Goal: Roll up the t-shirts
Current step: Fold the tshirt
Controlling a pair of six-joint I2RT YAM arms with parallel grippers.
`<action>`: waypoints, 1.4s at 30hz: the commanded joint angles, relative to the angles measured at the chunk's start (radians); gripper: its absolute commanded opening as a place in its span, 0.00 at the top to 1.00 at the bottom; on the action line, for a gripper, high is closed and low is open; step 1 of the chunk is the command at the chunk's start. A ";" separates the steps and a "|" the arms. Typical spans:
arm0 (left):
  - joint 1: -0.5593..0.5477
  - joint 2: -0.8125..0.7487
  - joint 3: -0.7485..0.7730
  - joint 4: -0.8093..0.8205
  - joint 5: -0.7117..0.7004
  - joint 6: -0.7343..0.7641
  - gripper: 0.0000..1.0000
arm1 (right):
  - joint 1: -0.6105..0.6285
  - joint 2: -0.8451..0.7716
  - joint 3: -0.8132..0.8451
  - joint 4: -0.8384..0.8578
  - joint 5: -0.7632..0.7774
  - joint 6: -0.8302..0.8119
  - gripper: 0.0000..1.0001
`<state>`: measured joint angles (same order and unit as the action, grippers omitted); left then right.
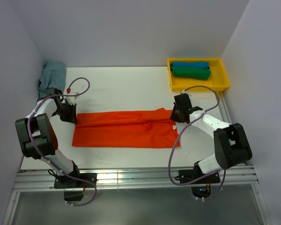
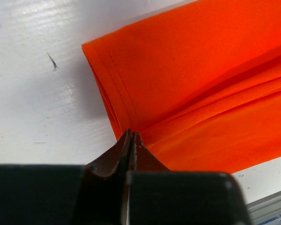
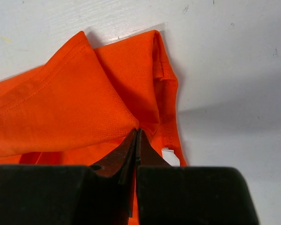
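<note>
The orange-red t-shirt (image 1: 126, 129) lies folded into a long band across the white table. My left gripper (image 1: 69, 115) is at its far left corner. In the left wrist view the jaws (image 2: 131, 135) are shut, pinching the folded edge of the shirt (image 2: 201, 70). My right gripper (image 1: 179, 115) is at the far right corner. In the right wrist view it (image 3: 137, 132) is shut on a raised fold of the shirt (image 3: 65, 112), next to a small white label (image 3: 171, 157). A green rolled shirt (image 1: 191, 72) and a blue rolled shirt (image 1: 190, 64) lie in the tray.
The yellow tray (image 1: 199, 88) stands at the back right. A crumpled grey-blue shirt (image 1: 51, 77) lies in the back left corner by the wall. Walls close in the left, back and right sides. A metal rail runs along the near edge.
</note>
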<state>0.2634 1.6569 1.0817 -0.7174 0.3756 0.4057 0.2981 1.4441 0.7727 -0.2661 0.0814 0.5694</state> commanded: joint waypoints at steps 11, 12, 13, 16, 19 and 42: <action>0.005 -0.063 -0.020 -0.016 0.000 0.035 0.58 | 0.041 -0.053 0.019 -0.033 0.031 0.007 0.64; 0.005 -0.068 -0.016 -0.017 -0.003 0.035 0.55 | 0.039 -0.065 0.025 -0.042 0.038 0.007 0.61; 0.005 -0.074 -0.013 -0.019 -0.006 0.035 0.51 | 0.039 -0.073 0.034 -0.053 0.041 0.006 0.60; 0.005 -0.089 0.007 -0.036 -0.023 0.039 0.46 | 0.039 -0.105 0.063 -0.106 0.066 0.000 0.53; 0.005 -0.109 0.024 -0.040 -0.047 0.041 0.44 | 0.039 -0.120 0.101 -0.127 0.084 -0.009 0.48; -0.006 -0.077 0.190 -0.086 -0.003 -0.010 0.45 | 0.024 0.314 0.416 -0.154 0.004 -0.051 0.50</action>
<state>0.2630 1.5818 1.2449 -0.7925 0.3435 0.4015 0.3267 1.7741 1.1854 -0.4210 0.0853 0.5293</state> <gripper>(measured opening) 0.550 0.494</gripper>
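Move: The left hand, low over the table, has the folded-over edge of the orange t-shirt in its fingertips; the t-shirt's far left corner lies about 6 cm straight ahead. The right hand has the edge's other end; the flap tip on the t-shirt's far side is some 8 cm ahead and 4 cm left, the far right corner 6 cm ahead and 3 cm right, the white tag 3 cm back and 2 cm right. The yellow box is centred roughly 24 cm ahead, 13 cm right. Both hands let go of the t-shirt's folded edge, fingers opening about halfway. The left eases back a touch, then lifts clear some 6.5 cm and goes a little forward, fingers tilting up slightly. The right hops up about 6 cm, arcs forward 7 cm and left 3 cm, and sinks again, open, towards the flap tip. ##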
